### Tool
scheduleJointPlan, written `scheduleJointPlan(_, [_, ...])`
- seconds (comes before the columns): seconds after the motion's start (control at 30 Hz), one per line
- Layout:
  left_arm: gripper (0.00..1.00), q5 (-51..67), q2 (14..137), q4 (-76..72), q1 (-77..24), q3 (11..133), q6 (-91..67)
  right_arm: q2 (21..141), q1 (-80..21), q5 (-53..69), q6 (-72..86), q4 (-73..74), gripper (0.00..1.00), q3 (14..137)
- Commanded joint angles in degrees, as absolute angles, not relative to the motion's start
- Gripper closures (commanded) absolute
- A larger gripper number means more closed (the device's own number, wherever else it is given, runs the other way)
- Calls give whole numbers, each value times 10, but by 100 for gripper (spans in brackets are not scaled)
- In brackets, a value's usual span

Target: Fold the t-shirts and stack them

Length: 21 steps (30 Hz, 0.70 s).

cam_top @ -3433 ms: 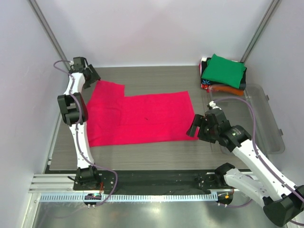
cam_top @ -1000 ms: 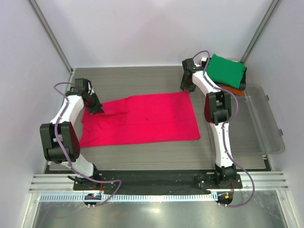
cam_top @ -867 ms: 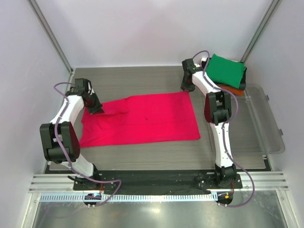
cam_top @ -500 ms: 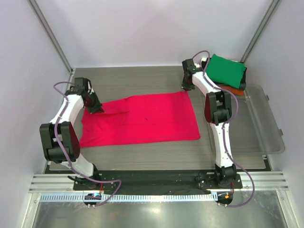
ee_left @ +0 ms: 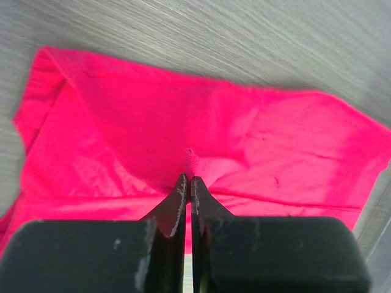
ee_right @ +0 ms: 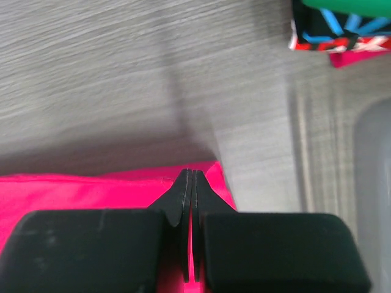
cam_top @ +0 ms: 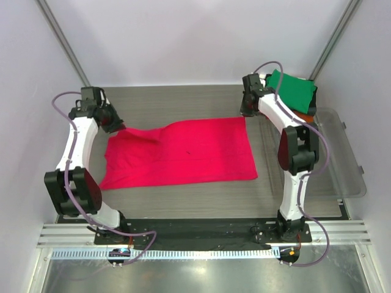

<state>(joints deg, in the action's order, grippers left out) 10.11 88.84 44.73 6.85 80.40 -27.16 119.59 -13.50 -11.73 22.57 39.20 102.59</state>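
The crimson-pink t-shirt (cam_top: pixel 183 152) lies spread across the middle of the table. My left gripper (cam_top: pixel 116 126) is shut on its far left edge, and a pinch of cloth (ee_left: pixel 192 157) rises above the closed fingertips (ee_left: pixel 182 183). That edge is pulled up into a ridge. My right gripper (cam_top: pixel 245 113) is shut on the shirt's far right corner (ee_right: pixel 215 177). Behind the right arm sits a stack of folded t-shirts with the green one (cam_top: pixel 292 90) on top, an orange one (cam_top: pixel 303 113) under it and a black printed one (ee_right: pixel 339 32).
A clear plastic bin (cam_top: pixel 343 160) lies along the right side of the table. Grey walls and slanted metal posts (cam_top: pixel 64 46) close in the back corners. The arm bases stand on the black rail (cam_top: pixel 201 231) at the near edge.
The left gripper has risen and moved toward the near side, dragging the shirt's far left edge up. The right gripper has closed on the far right corner and moved toward the far side.
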Motion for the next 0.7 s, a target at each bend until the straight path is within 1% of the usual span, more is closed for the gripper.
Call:
scheduleJointPlan(0.0, [100,113,831,466,92,791,-279,1111,-139,-109,219,352,99,965])
scheduleJointPlan(0.23, [100,116,766,481,114,734,-277,1025,-140,-101,226,322,99,855])
scheduleJointPlan(0.4, [100,134,725,480,130,694,-280,997,-141,-92,230,293,99,792])
scheduleJointPlan(0.43, [100,136,721,478,130,689,-281,999,-140,-90,231,292,95,792])
scheduleJointPlan(0.47, [100,141,720,476,130,686,-281,1011,-141,-89,231,292,82,794])
scheduleJointPlan(0.5, [100,147,720,474,130,679,-281,1018,-142,-86,232,291,66,801])
scheduleJointPlan(0.53, [100,150,721,473,130,676,-282,1026,-142,-88,233,293,45,807])
scheduleJointPlan(0.57, [100,153,721,469,130,673,-280,1040,-142,-88,234,292,39,812])
scheduleJointPlan(0.6, [100,157,722,467,129,668,-280,1048,-142,-87,236,292,35,824])
scheduleJointPlan(0.67, [100,156,721,462,130,661,-277,1074,-142,-90,238,293,34,846])
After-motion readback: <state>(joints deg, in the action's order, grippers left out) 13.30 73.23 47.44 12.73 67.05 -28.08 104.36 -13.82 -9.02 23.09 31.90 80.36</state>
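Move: Both hands already pinch the far edge of the pink t-shirt and hold it up. The middle of the lying shirt is about 12 cm back, 22 cm left and 7 cm below the right hand. It is about 20 cm to the left hand's right, 1 cm back and 15 cm below. From the right hand, the folded pile lies some 13 cm ahead and 19 cm right, and the clear bin about 11 cm back and 26 cm right. Back towards the robot, both hands draw the pinched far edge over the shirt, each by about 7 cm in a low arc that rises some 2 cm and sinks again. At the end the right hand opens wide and lets its corner go, still well clear of the table; the left keeps its pinch, turning about 5 degrees counter-clockwise. ##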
